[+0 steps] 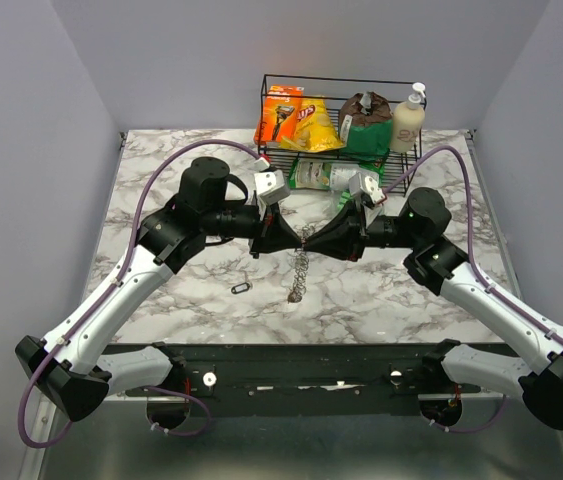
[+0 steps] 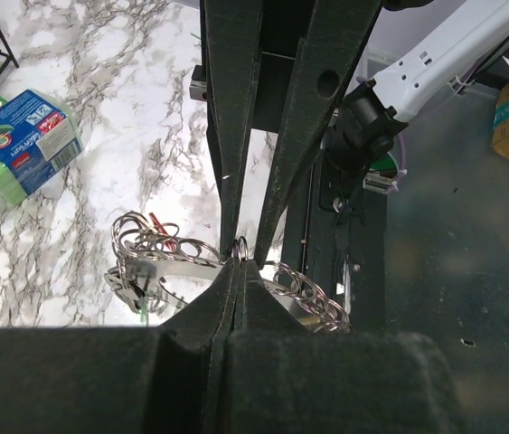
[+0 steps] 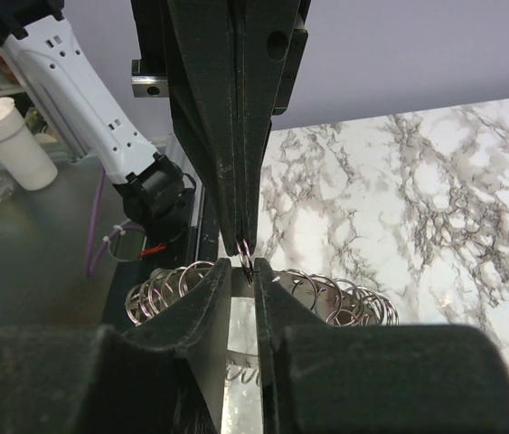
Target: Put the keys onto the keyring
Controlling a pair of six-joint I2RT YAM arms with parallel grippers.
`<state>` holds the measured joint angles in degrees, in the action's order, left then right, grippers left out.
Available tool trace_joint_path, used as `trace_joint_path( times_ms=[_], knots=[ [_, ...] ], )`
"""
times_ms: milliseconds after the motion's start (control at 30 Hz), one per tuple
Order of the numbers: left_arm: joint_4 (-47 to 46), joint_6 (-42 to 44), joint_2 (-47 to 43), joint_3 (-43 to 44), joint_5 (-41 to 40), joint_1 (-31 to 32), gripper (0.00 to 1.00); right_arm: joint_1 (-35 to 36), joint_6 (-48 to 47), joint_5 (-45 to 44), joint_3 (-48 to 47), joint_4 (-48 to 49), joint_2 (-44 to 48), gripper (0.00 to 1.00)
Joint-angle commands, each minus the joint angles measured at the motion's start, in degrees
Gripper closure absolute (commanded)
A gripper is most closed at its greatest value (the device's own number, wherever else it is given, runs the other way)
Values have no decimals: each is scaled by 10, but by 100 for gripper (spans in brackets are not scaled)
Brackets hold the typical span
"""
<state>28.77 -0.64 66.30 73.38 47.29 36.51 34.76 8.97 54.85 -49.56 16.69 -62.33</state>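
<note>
My two grippers meet tip to tip above the middle of the table. The left gripper [image 1: 296, 241] is shut on the thin silver keyring [image 2: 240, 246]. The ring's chain [image 1: 299, 272] hangs in the air well above the marble. In the left wrist view, red and green key heads [image 2: 146, 271] show in the bunch of links. The right gripper [image 3: 245, 268] faces the left one [image 3: 240, 237]. Its jaws stand narrowly apart around a small silver wire loop [image 3: 243, 362], at the ring's edge [image 3: 247, 256]. A small dark key [image 1: 240, 288] lies alone on the table, front left of the chain.
A black wire basket [image 1: 341, 82] at the back holds snack bags and a soap bottle [image 1: 408, 118]. A green-and-white pack [image 1: 326, 176] lies in front of it, just behind the grippers. Grey walls close in left and right.
</note>
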Motion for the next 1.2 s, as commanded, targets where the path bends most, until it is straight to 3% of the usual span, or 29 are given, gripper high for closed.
trace_joint_path(
  times_ms=[0, 67, 567, 667, 800, 967, 1167],
  knots=[
    [-36, -6, -6, 3, 24, 5, 100, -1, -4, 3, -6, 10, 8, 88],
    [-41, -9, -7, 3, 24, 6, 100, -1, -4, 3, -6, 9, 7, 99],
    [-79, -30, 2, -3, 33, 6, 100, -1, -15, -47, 2, 11, 19, 99],
    [-80, -30, 6, -2, 33, 6, 95, -1, -14, -53, 0, 11, 20, 99],
    [-94, -38, 2, -10, 32, 6, 79, 0, -12, -56, 3, 12, 26, 99],
    [-133, -59, -17, -31, 19, 6, 68, -1, -8, -62, 7, 17, 33, 99],
    [-186, -92, -50, -55, -18, 5, 34, -1, -3, -66, 15, 20, 46, 99]
  ],
)
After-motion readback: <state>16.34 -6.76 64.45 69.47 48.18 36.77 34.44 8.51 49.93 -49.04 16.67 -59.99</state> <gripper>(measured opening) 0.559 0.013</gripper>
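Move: The keyring hangs from the left fingers by a small loop at its top, its middle some 6 cm straight below both hand points. The right fingertips already stand about the same loop, so the ring lies just as near to that hand. From the left hand, the black clip is on the table about 4 cm farther out, 13 cm left and 20 cm down; the blue packet is roughly 24 cm out, 14 cm right and 18 cm down. The right fingers finish closing and pinch the keyring's top loop while the left still grips it. Both hands then ease upward, the right about 1 cm up and 1 cm forward with a slight clockwise turn. The left fingers open past halfway and let go, as that hand rises some 2 cm, edges right and tips its fingertips up a few degrees. ##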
